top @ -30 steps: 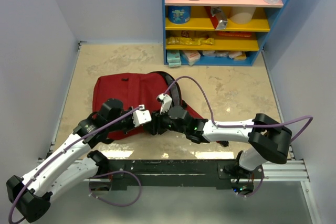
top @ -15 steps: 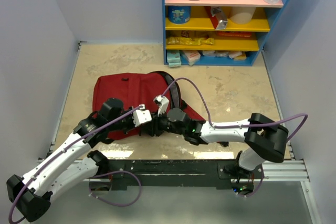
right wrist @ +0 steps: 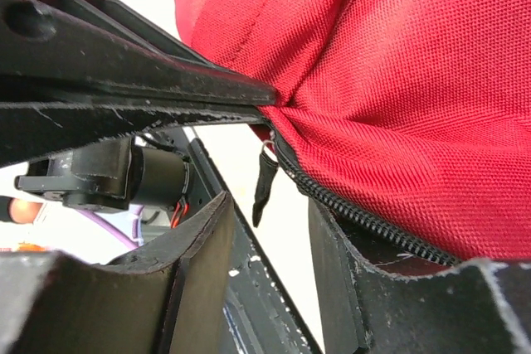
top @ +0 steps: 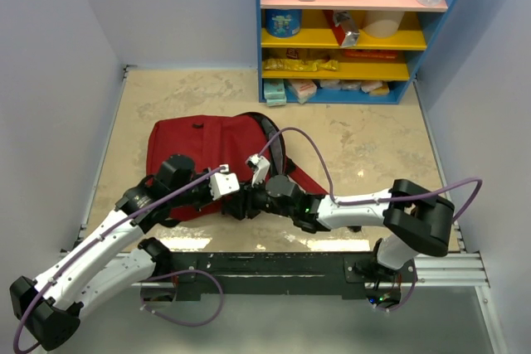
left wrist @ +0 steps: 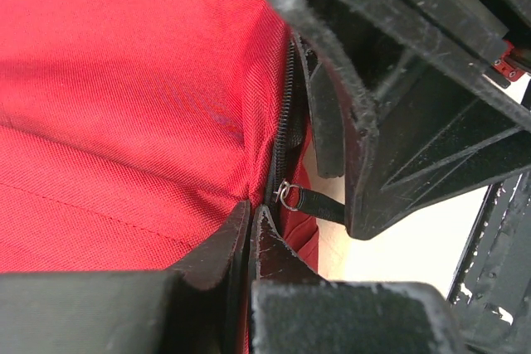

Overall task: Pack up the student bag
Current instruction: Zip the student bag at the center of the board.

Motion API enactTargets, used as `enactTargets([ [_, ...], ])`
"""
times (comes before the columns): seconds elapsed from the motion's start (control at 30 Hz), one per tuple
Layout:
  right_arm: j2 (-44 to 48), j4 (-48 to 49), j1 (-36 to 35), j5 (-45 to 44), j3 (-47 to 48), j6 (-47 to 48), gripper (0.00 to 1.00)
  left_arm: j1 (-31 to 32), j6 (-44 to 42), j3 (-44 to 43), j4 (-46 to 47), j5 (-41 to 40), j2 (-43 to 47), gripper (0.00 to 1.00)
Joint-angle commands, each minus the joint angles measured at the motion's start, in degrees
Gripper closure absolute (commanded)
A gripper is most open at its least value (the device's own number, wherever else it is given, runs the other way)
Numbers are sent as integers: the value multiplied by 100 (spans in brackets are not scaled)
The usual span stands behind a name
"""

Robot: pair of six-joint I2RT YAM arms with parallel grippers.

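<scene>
The student bag (top: 195, 143), dark red, lies flat on the table's left half. My left gripper (top: 239, 201) is at its near edge. In the left wrist view the left gripper (left wrist: 249, 213) is shut on a fold of the bag's fabric (left wrist: 124, 80) beside the black zipper (left wrist: 286, 105). My right gripper (top: 252, 202) meets it from the right. In the right wrist view the right gripper (right wrist: 270, 205) stands open. The black zipper pull (right wrist: 265, 184) hangs just ahead of its fingers, untouched. The bag's inside is hidden.
A blue shelf unit (top: 261, 39) with packets, a tin and bottles stands at the back. Grey walls close both sides. The black base rail (top: 274, 267) runs along the near edge. The bag's black strap (top: 274, 143) curls by the right arm's purple cable (top: 319, 167).
The right arm has shifted slightly left, by the bag's near edge. The left arm and the bag have not moved.
</scene>
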State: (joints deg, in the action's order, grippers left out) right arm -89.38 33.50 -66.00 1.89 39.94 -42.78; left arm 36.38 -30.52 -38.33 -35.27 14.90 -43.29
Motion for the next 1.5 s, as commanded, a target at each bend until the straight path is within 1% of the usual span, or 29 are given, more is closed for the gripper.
enactTargets([
  [0.0,26,535,-97,-408,-232,-72,54,1,126,-325,99,339,22,100],
  [0.23,-219,860,-440,-978,-101,-46,54,-8,126,-395,37,321,57,100],
  [0.4,-404,1123,-511,-1112,-13,-116,55,1,90,-421,-50,312,57,100],
  [0.5,-474,1159,-511,-1129,48,-151,56,1,73,-421,-77,347,66,100],
  [0.57,-510,1159,-519,-1147,92,-142,59,1,47,-439,-94,382,75,100],
  [0.6,-510,1151,-511,-1208,101,-134,61,1,38,-439,-112,400,57,96],
  [0.63,-501,1159,-511,-1252,101,-134,61,1,29,-448,-138,426,57,90],
  [0.73,-483,1168,-511,-1305,128,-99,62,1,-33,-456,-252,461,57,85],
  [0.8,-510,1142,-511,-1244,215,-98,64,1,-76,-448,-288,453,83,80],
  [0.83,-553,1124,-511,-1209,250,-81,65,1,-68,-430,-297,444,110,75],
  [0.87,-571,1089,-511,-1182,277,-81,67,1,-76,-413,-288,444,127,71],
  [0.93,-615,1080,-519,-1121,312,-98,72,1,-77,-413,-297,435,180,62],
  [1.03,-580,984,-519,-1112,286,-142,80,-8,-50,-439,-340,409,233,53],
  [1.1,-449,913,-511,-1164,190,-177,85,-8,-59,-500,-402,409,251,50],
  [1.17,-291,799,-511,-1191,110,-195,87,1,-111,-570,-516,470,268,46],
  [1.2,-247,747,-511,-1235,49,-204,90,1,-155,-597,-577,505,268,45],
  [1.3,-62,615,-519,-1357,-83,-230,94,0,-418,-650,-858,751,303,44],
  [1.33,-1,501,-511,-1402,-109,-230,99,1,-611,-641,-1016,813,312,44],
  [1.47,403,35,-519,-1674,-118,-151,100,1,-1008,-431,-1211,1129,312,44],
])
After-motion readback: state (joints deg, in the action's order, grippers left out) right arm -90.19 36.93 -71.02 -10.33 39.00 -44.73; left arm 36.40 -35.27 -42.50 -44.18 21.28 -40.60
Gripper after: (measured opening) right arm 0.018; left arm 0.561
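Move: The zipper pull's black tab lies just beyond my open right fingers, about 2 cm to that hand's left and 1 cm lower, neither ahead nor back. The bag edge pinched in my left fingers is some 4 cm left, 1 cm ahead and 1 cm above the right hand. The student bag's middle is about 10 cm ahead, 6 cm left and 6 cm below it. From my left hand, the pull is roughly 2 cm right, 1 cm back and 1 cm below. I dip my right hand about 2 cm down and a little back, then bring it up again and leftward to the zipper pull, shut its fingers on the tab and draw about 2 cm back to the right. My left fingers, still pinching the bag edge at first, open about halfway as that hand backs off some 3 cm and rises 2 cm. ##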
